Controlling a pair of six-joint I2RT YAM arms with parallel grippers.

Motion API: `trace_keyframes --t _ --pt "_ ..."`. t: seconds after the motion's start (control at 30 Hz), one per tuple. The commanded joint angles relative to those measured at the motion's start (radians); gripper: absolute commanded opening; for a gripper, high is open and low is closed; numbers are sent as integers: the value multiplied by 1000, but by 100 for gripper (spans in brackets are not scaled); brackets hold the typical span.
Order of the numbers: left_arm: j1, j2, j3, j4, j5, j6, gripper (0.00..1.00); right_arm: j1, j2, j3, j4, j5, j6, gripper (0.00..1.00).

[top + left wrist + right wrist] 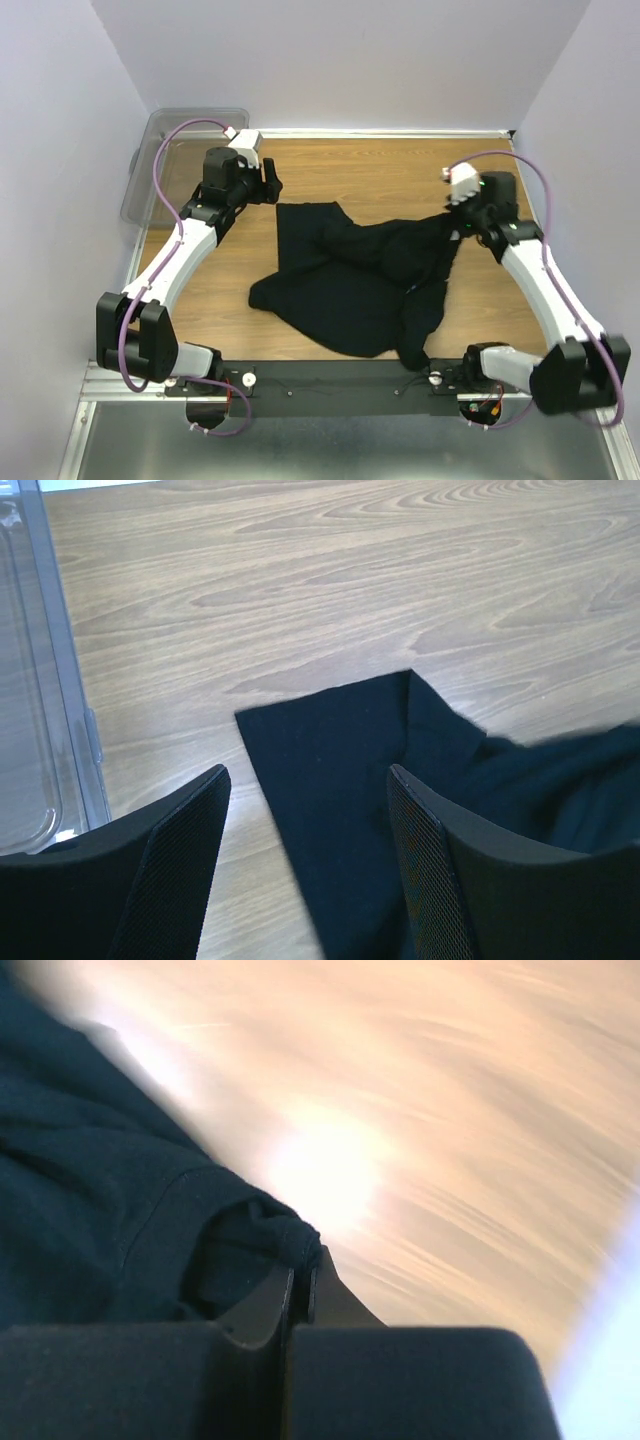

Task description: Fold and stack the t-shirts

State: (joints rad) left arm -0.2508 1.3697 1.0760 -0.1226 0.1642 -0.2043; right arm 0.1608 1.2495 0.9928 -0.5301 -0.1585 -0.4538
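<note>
One black t-shirt (355, 275) lies crumpled across the middle of the wooden table. My right gripper (462, 222) is shut on the t-shirt's right edge; in the right wrist view a bunched fold of black cloth (285, 1235) is pinched between the closed fingertips of that gripper (301, 1272). My left gripper (268, 180) hovers open over the shirt's far left corner. In the left wrist view the flat black corner (330, 760) lies on the wood between and beyond the spread fingers (185, 830), and nothing is held by the left gripper (305, 810).
A clear plastic bin (175, 150) stands at the far left corner of the table, its wall (60, 680) close to my left gripper. White walls enclose the table on three sides. Bare wood (380, 170) shows behind the shirt.
</note>
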Motion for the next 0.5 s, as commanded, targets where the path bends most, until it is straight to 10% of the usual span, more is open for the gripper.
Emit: trace_keyframes --t 0.0,0.13,0.17,0.27,0.47 --pt "-4 -34 -13 1 14 13 72 -99 -129 -133 163 338 80 0" --pt "-4 -35 -13 5 23 6 72 -109 -234 -324 136 413 -42 24" --pt "-4 -35 -13 5 24 8 72 -110 -248 -333 119 425 -43 52" --pt "-4 -34 -16 6 34 5 72 -129 -283 -309 81 337 -31 94" --pt "-4 -21 -16 11 57 2 72 -129 -59 -131 -19 -387 -86 100"
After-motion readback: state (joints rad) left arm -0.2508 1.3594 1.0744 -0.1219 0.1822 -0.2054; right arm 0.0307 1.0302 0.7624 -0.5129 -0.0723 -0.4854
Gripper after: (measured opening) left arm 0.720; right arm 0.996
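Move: The black t-shirt's right part hangs in the right hand's shut fingers; its middle lies about 24 cm to the left and 6 cm back, some 13 below. Open tabletop for it is roughly 8 cm right and 5 back, 14 below. The shirt's near sleeve lies about 10 cm left and 27 cm back. From the idle left hand the shirt's middle is some 24 cm right, 13 back and 20 below. The black t-shirt, still pinched at the start, is flung out to the right: the right hand sweeps about 8 cm that way with a brief rise, then whips back and down some 5 cm over the open tabletop while its fingers open wide and let go. The wrist swings nearly 20 degrees clockwise; the emptied hand then rebounds about 3 cm left and slightly up. ##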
